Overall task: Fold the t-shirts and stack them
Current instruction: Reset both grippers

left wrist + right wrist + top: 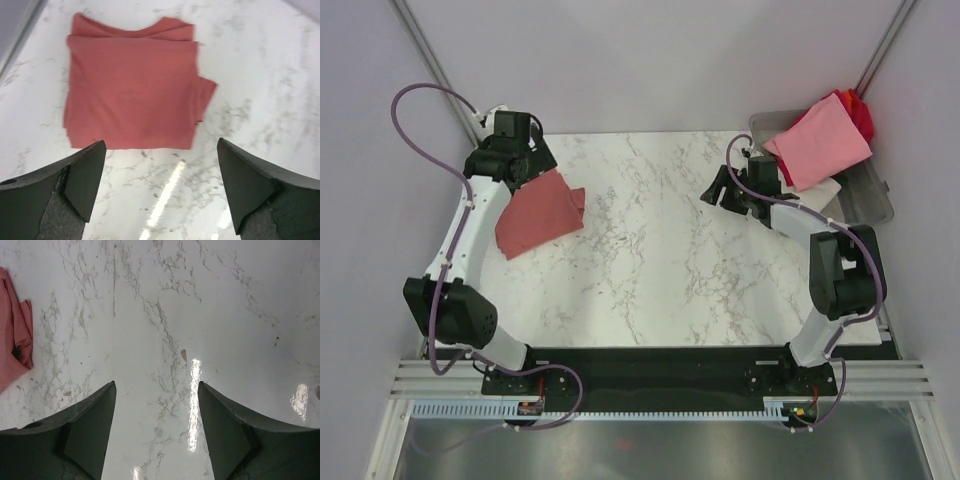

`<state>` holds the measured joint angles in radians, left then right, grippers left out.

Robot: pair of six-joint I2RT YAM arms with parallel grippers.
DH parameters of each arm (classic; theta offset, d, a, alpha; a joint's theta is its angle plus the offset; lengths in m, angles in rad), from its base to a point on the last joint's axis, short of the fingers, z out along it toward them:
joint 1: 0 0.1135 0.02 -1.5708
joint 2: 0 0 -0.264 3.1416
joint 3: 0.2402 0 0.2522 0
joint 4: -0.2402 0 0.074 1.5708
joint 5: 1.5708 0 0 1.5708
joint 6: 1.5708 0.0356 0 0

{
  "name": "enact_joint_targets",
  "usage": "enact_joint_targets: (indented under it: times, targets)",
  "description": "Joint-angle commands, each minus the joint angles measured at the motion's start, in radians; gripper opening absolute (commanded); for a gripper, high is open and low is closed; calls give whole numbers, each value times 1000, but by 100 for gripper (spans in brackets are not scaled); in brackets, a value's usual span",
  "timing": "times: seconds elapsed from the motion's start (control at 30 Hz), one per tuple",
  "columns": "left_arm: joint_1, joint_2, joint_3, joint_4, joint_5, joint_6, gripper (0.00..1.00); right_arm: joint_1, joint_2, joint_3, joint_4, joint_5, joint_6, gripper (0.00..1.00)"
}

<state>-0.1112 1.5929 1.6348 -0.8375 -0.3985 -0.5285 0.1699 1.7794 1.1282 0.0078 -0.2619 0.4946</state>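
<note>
A dusty brick-red t-shirt [540, 212] lies folded into a rough square on the marble table at the left, with one flap sticking out on its right side. In the left wrist view this t-shirt [132, 82] lies flat just ahead of my fingers. My left gripper [532, 160] [161, 150] hovers at its far-left edge, open, with nothing between the jaws. My right gripper [713, 190] [156, 385] hangs open over bare marble at the right centre. A corner of the brick-red t-shirt [12, 340] shows at the left edge of the right wrist view.
A clear grey plastic tub [873, 200] stands at the back right corner. A light pink t-shirt [818, 140] is draped over it, with a bright red one [857, 106] behind and white cloth [828, 190] beneath. Walls close in on both sides.
</note>
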Motion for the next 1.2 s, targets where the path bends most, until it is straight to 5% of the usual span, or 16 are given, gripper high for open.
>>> enact_joint_targets:
  times: [0.0,0.2,0.7,0.97,1.17]
  targets:
    - [-57,-82,-61,87,94,-18,99,3,-135,-45,47,-23,2,76]
    - [-168,-310,-324,267,228,-11,100,19,-377,-206,51,32,-13,98]
    - [-234,-1019,-1268,813,245,-2,100,34,-1058,-738,-35,256,-70,98]
    - [-234,-1281,-1460,859,337,75,100,34,-1157,-837,14,262,-56,98]
    - [-234,-1286,-1446,844,342,90,100,34,-1121,-848,41,214,-56,95]
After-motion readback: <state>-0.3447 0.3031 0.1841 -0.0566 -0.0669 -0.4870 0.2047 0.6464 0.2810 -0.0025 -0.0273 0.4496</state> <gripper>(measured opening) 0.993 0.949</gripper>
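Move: The folded red shirt lies about 23 cm below my left hand, its middle some 6 cm farther out and hardly to either side; nothing is in these fingers. From my empty right hand that shirt is about 40 cm to the left, roughly 2 cm farther out and 9 cm down. On that hand's other side, the white shirt lies about 20 cm right and 2 cm ahead, in the bin, whose middle is 27 cm right and 10 cm ahead. I draw both empty hands back to rest, well clear of the folded shirt. My left hand, still wide open, first swings right and slightly up, then comes back about 17 cm and down, its fingers tipping up and turning clockwise roughly 30 degrees each way. My right hand arcs up and back, then sinks to nearly its old height, drifting right, its fingers tipping up and opening fully. ##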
